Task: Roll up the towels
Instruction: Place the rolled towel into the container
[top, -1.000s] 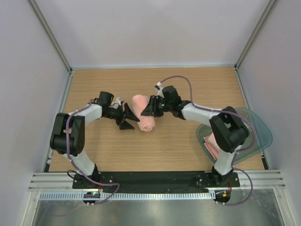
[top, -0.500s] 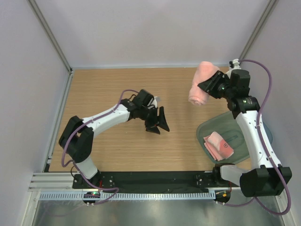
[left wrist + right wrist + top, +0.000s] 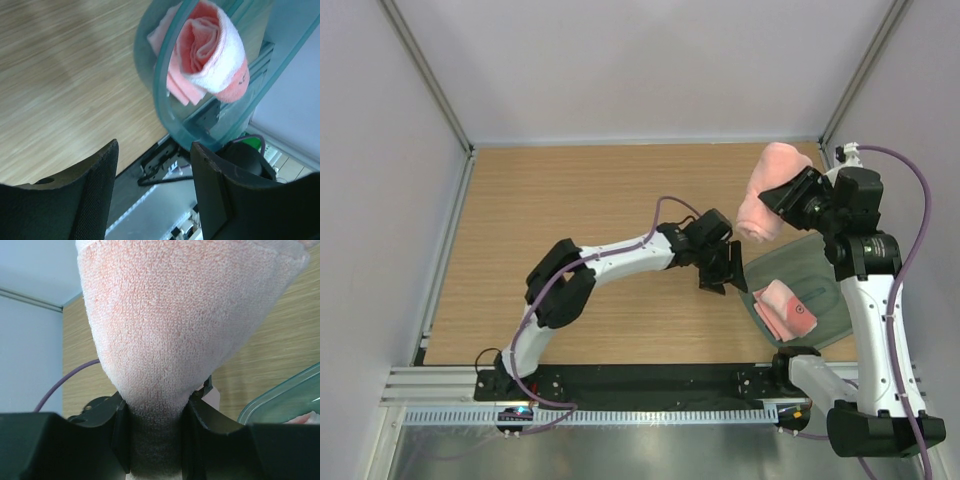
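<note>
My right gripper [image 3: 788, 197] is shut on a rolled salmon-pink towel [image 3: 766, 190] and holds it in the air at the back right, just beyond the tub. The roll [image 3: 185, 325] fills the right wrist view, pinched between the two fingers [image 3: 122, 437]. A second rolled towel [image 3: 785, 308] lies inside the translucent grey-green tub [image 3: 825, 275]; the left wrist view shows its spiral end [image 3: 205, 50] through the tub's wall [image 3: 165, 95]. My left gripper [image 3: 725, 272] stands open and empty next to the tub's left rim, its fingers [image 3: 100, 185] wide apart.
White walls and metal posts close in the wooden table on three sides. The black base rail [image 3: 650, 380] runs along the near edge. The left arm stretches diagonally across the table's middle toward the tub.
The right gripper lifted the rolled towel off the table's middle and carried it to the back right, beside the tub. The left gripper swung right to the tub's rim.
</note>
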Motion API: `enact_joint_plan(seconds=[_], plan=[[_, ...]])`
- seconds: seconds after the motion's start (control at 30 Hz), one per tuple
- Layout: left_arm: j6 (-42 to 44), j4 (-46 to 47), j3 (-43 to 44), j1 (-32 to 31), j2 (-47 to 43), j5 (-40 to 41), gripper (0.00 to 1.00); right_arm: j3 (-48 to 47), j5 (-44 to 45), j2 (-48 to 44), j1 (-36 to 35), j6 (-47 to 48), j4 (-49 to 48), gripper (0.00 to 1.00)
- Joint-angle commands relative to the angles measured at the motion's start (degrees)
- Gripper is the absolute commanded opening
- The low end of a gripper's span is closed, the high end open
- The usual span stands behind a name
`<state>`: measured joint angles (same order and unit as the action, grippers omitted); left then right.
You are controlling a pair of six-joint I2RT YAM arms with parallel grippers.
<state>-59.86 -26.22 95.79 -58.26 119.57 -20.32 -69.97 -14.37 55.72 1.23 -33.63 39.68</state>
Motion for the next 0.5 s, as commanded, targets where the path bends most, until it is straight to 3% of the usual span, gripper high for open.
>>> enact_joint_plan(seconds=[0.0, 0.07, 0.17, 0.27, 0.3, 0.4, 0.47], plan=[[-2.1, 3.2, 6.1, -2.1, 4.9, 3.8, 0.59, -2.8, -2.6, -2.5, 0.2, -1.4, -0.3, 0.01], [-3.2, 4.2, 7.9, -3.2, 6.5, 4.5, 0.59, -3.2, -2.9, -2.7, 0.2, -1.7, 0.3, 0.01], [-4.1, 4.7, 10.9, -3.7, 9.4, 5.8, 0.5, -3.6, -3.4, -3.4, 0.2, -1.4, 0.9, 0.01], [-4.1, 5.2, 12.8, -3.7, 10.9, 7.1, 0.3, -4.4, -3.7, -3.3, 0.2, -1.2, 1.9, 0.01], [-4.0, 5.1, 13.6, -3.7, 11.1, 7.6, 0.18, -4.6, -3.9, -3.2, 0.2, -0.9, 2.1, 0.01], [-2.6, 3.1, 15.6, -3.6, 11.5, 9.7, 0.0, -4.8, -4.6, -2.9, 0.2, -0.9, 2.2, 0.01], [-1.6, 2.0, 16.2, -3.4, 11.0, 10.4, 0.0, -4.9, -5.3, -2.7, 0.2, -0.9, 2.2, 0.01]])
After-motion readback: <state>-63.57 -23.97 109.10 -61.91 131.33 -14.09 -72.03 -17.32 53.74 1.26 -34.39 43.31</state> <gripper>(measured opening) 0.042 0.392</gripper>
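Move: The left side of the container's rim is about 6 cm to the left hand's right, level with it fore and aft, and roughly 3 cm below. Another rolled towel sits inside the container, some 14 cm right of that hand, 6 cm back and 8 cm down. The right hand already holds its rolled towel high up; the container's middle lies about 11 cm to its right, 10 cm back and 26 cm below. The left hand slides about 6 cm right, dipping some 3 cm, and shuts its open fingers on the container's rim. ##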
